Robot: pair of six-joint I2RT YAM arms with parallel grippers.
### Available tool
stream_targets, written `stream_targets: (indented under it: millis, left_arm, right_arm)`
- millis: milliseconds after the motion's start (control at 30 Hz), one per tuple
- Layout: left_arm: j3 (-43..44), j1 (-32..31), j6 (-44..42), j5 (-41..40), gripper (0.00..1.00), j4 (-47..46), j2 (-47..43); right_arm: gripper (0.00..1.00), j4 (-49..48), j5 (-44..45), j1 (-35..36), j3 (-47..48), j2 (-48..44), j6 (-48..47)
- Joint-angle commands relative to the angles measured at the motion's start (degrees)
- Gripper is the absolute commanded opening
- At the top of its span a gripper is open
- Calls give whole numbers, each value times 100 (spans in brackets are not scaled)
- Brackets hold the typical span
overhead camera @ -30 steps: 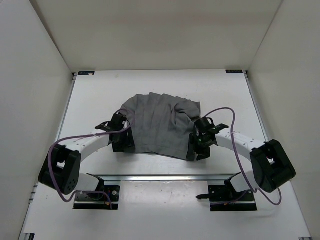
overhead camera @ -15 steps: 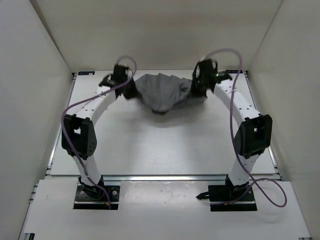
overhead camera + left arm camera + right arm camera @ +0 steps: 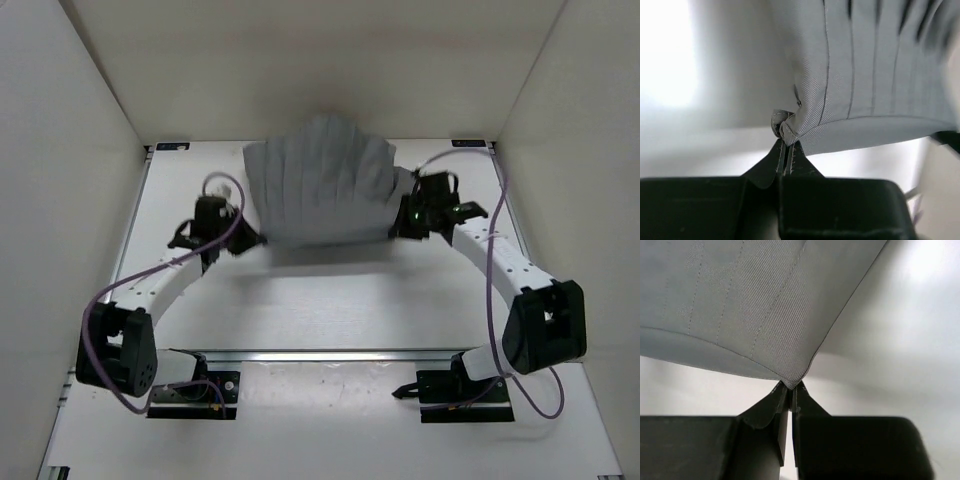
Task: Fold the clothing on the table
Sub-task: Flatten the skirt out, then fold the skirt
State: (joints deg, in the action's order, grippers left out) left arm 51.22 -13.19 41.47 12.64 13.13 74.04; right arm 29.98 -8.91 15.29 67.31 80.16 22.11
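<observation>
The grey clothing [image 3: 318,180] hangs in the air above the back half of the white table [image 3: 330,300], spread wide and pleated, casting a shadow below it. My left gripper [image 3: 250,238] is shut on its lower left corner; in the left wrist view the bunched corner of the clothing [image 3: 865,75] sits pinched at the left gripper's [image 3: 786,145] tips. My right gripper [image 3: 396,226] is shut on the lower right corner. The right wrist view shows the clothing [image 3: 740,310] fanning up and left from the right gripper's [image 3: 791,387] closed tips.
White walls [image 3: 70,150] close in the left, right and back. A silver rail [image 3: 330,355] runs along the near edge in front of both arm bases. Purple cables [image 3: 480,170] loop off each arm.
Both grippers closed on the garment's near corners, carried it up to the back of the table, then drew back toward the middle with the cloth now billowing spread out between them.
</observation>
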Motion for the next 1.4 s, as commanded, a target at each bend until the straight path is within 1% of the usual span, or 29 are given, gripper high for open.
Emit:
stream_targets:
  millis: [0, 33, 67, 133, 167, 233, 300, 467, 567, 633, 733, 767, 800, 867, 933, 967, 1033, 1067, 1100, 1133, 1167, 1200, 1233, 1267, 1300, 1333, 1367]
  left_arm:
    - [-1077, 27, -166, 116, 0, 418, -327]
    - [-1419, -60, -227, 133, 0, 480, -494]
    - [-1726, -96, -245, 133, 0, 515, -583]
    - [-2079, -149, -201, 63, 0, 708, -968]
    - [-2273, -157, -236, 37, 0, 761, -1092]
    - [-2493, -175, -175, -42, 0, 998, -1382]
    - [-2652, -228, -78, -34, 0, 1113, -1541]
    - [-2854, -631, 72, -174, 0, 1341, -1656]
    - [-2898, -869, 133, -271, 0, 1613, -1647]
    - [-2899, -1027, 142, -280, 0, 1867, -1778]
    - [-2960, -1124, 264, -166, 0, 2290, -2358]
    - [-2943, -1142, 352, -157, 0, 2439, -2672]
    - [-2916, -1142, 327, -174, 0, 2649, -2919]
    - [-2846, -1046, 388, -114, 0, 2861, -3140]
    - [-2575, -949, 353, -43, 0, 3011, -3159]
    - [-2460, -922, 266, 36, 0, 3081, -3081]
    - [-1751, -905, 187, -33, 0, 3047, -2835]
    - [-1547, -765, 90, -95, 0, 2977, -2512]
    - [-1110, -642, 19, -87, 0, 2863, -2091]
    - [-653, -362, -103, 26, 0, 2697, -1486]
    - [-135, -55, -235, 210, 0, 2460, -1167]
    - [148, 70, -315, 55, 0, 2267, -476]
    - [830, 149, -350, 10, 0, 2160, 279]
    - [1515, 272, -481, -7, 3, 2116, 678]
    - [1870, 430, -561, 184, 23, 2054, 1448]
    - [2509, 527, -474, 864, 40, 1958, 2160]
    - [2872, 719, -343, 1280, 39, 1583, 2663]
  right_arm:
    - [0, 113, -489, 35, -962, -158, -49]
    - [0, 227, -524, 96, -1313, -220, -57]
    - [0, 315, -568, 106, -1447, -255, -14]
    - [0, 588, -621, 185, -2122, -395, 135]
    - [0, 640, -760, 281, -2265, -466, 171]
    - [0, 728, -771, 404, -2782, -659, 372]
    - [0, 799, -657, 571, -3030, -765, 513]
    - [0, 1001, -656, 554, -3329, -984, 628]
    - [0, 1229, -481, 808, -3286, -1046, 855]
    - [0, 1370, -533, 905, -3277, -1107, 909]
    - [0, 1669, -551, 1064, -3330, -1432, 1015]
    - [0, 1774, -577, 1064, -3364, -1590, 1058]
    - [1, 1879, -629, 1029, -3434, -1765, 1033]
    - [0, 2011, -796, 802, -3470, -1968, 858]
    - [0, 2170, -1076, 547, -3383, -2083, 699]
    - [0, 2301, -1148, 493, -3156, -2118, 611]
    - [0, 2337, -1288, 283, -2551, -1987, 479]
    - [0, 2181, -1446, 125, -2382, -1839, 357]
    - [0, 2057, -1499, 19, -1997, -1498, 173]
    - [0, 2047, -1543, -234, -1454, -1277, 84]
    - [0, 2047, -1492, -428, -1135, -761, -82]
    - [0, 1899, -1422, -604, -532, -226, -119]
    - [0, 1776, -1343, -719, 118, 302, -171]
    - [0, 1723, -1377, -973, 464, 612, -172]
    - [5, 1626, -1403, -1167, 1120, 1146, -128]
    - [24, 1556, -1455, -1282, 1666, 1612, -32]
    - [37, 1477, -1430, -1405, 2080, 2008, 47]
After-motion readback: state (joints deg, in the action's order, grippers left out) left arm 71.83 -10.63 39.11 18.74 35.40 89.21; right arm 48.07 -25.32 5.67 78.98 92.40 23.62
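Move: Bare table for laying down the skirt's near edge lies about 20 cm back of the left hand, straight back and 15 cm below; from the right hand it is some 22 cm straight back and 16 below. Each hand already grips a near corner. The airborne skirt's middle is roughly 12 cm ahead and 14 to the right of the left hand, 11 ahead and 16 to the left of the right hand, and a few centimetres lower than both. Swinging down and back together, both hands keep their grip on the near corners, sink about 15 cm to just over the table, then draw the edge on towards the bases, fingers tipping down some 25 to 35 degrees. Then both reverse, rising and sweeping forward nearly 20 cm over the skirt, and start opening their fingers as they go. ##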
